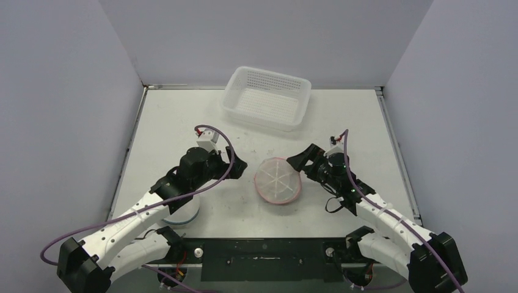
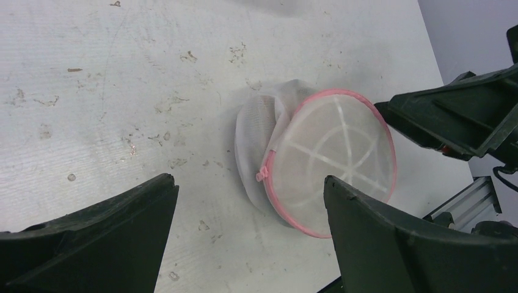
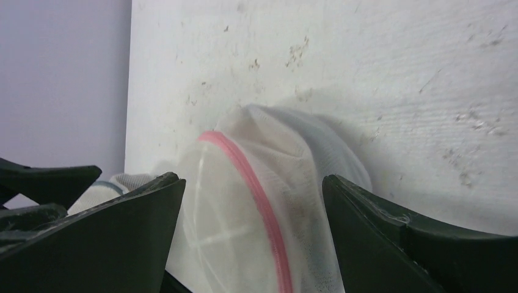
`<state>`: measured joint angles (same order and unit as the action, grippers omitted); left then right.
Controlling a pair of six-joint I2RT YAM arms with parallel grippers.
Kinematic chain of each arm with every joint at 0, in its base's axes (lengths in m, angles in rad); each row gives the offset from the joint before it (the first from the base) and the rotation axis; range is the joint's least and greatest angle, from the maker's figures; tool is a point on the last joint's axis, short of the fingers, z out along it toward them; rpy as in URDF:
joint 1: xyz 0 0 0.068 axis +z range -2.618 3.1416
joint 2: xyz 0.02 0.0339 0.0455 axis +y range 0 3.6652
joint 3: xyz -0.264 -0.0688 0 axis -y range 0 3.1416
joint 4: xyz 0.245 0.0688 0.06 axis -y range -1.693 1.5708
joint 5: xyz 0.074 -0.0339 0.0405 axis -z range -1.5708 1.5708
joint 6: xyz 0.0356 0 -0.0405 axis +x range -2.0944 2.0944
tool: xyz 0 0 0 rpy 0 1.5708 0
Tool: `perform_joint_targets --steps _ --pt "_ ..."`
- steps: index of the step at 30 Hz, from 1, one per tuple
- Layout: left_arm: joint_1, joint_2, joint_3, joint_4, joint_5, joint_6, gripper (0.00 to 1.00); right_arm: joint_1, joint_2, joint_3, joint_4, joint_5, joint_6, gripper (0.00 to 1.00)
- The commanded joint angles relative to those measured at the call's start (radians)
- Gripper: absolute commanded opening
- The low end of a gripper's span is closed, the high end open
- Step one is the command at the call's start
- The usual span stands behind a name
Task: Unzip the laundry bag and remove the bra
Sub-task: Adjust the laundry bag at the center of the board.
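Note:
The laundry bag (image 1: 279, 180) is a round white mesh pouch with a pink zipper rim, lying mid-table between the arms. In the left wrist view the laundry bag (image 2: 330, 159) shows its pink zipper pull (image 2: 262, 176) on the near-left rim, with the zip shut. The bra is hidden; only pale fabric shows through the mesh. My left gripper (image 1: 237, 163) (image 2: 249, 183) is open, a little left of the bag and apart from it. My right gripper (image 1: 297, 166) (image 3: 251, 179) is open at the bag's right edge. The laundry bag (image 3: 262, 201) lies below its fingers.
A white perforated basket (image 1: 267, 97) stands at the back centre of the table. A white round thing with a blue rim (image 1: 183, 215) sits under my left forearm. Grey walls enclose the table on three sides.

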<state>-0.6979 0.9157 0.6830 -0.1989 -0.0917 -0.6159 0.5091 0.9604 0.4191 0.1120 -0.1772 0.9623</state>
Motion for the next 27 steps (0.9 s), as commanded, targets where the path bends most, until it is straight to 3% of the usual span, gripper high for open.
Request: perform_joint_targets --steps 1,7,15,18,21,27 --pt "0.025 0.016 0.021 0.054 0.034 0.015 0.88 -0.088 -0.021 0.082 0.023 -0.038 -0.085 0.87" --pt "0.065 0.147 0.095 0.112 0.115 0.014 0.88 -0.108 -0.218 0.095 -0.205 -0.105 -0.167 0.88" --pt "0.098 0.383 0.255 0.211 0.314 0.035 0.89 -0.094 -0.538 -0.083 -0.316 -0.243 0.006 0.89" --pt "0.096 0.464 0.296 0.252 0.352 0.034 0.89 -0.089 -0.587 -0.161 -0.265 -0.254 0.08 0.89" --pt "0.087 0.53 0.306 0.296 0.358 0.024 0.88 -0.086 -0.574 -0.246 -0.096 -0.272 0.161 0.89" --pt "0.058 0.565 0.231 0.409 0.389 -0.018 0.88 -0.061 -0.406 -0.248 0.096 -0.257 0.167 0.89"
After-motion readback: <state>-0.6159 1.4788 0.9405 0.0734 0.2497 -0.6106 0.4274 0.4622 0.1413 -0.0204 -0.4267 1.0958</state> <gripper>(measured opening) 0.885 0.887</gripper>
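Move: The pink-rimmed laundry bag lies about 14 cm to the left hand's right and 4 cm back, roughly 10 cm lower. From the right hand the same bag's middle is about 8 cm left, 7 cm back and 5 cm below. Counted from the left hand, the white basket stands about 28 cm ahead and 11 cm right, and the blue-rimmed bag some 14 cm back and 21 cm left, both roughly 11 cm lower. The right hand leaves the laundry bag's far-right rim: after a short push forward and right it rises about 6 cm, swings back over 9 cm and sinks again beside the right rim, ending nearly 8 cm back of its start. Meanwhile the left hand goes right and forward, dipping slightly, about 12 cm in all, round to the bag's far side, turning clockwise. Both grippers stay wide open. ##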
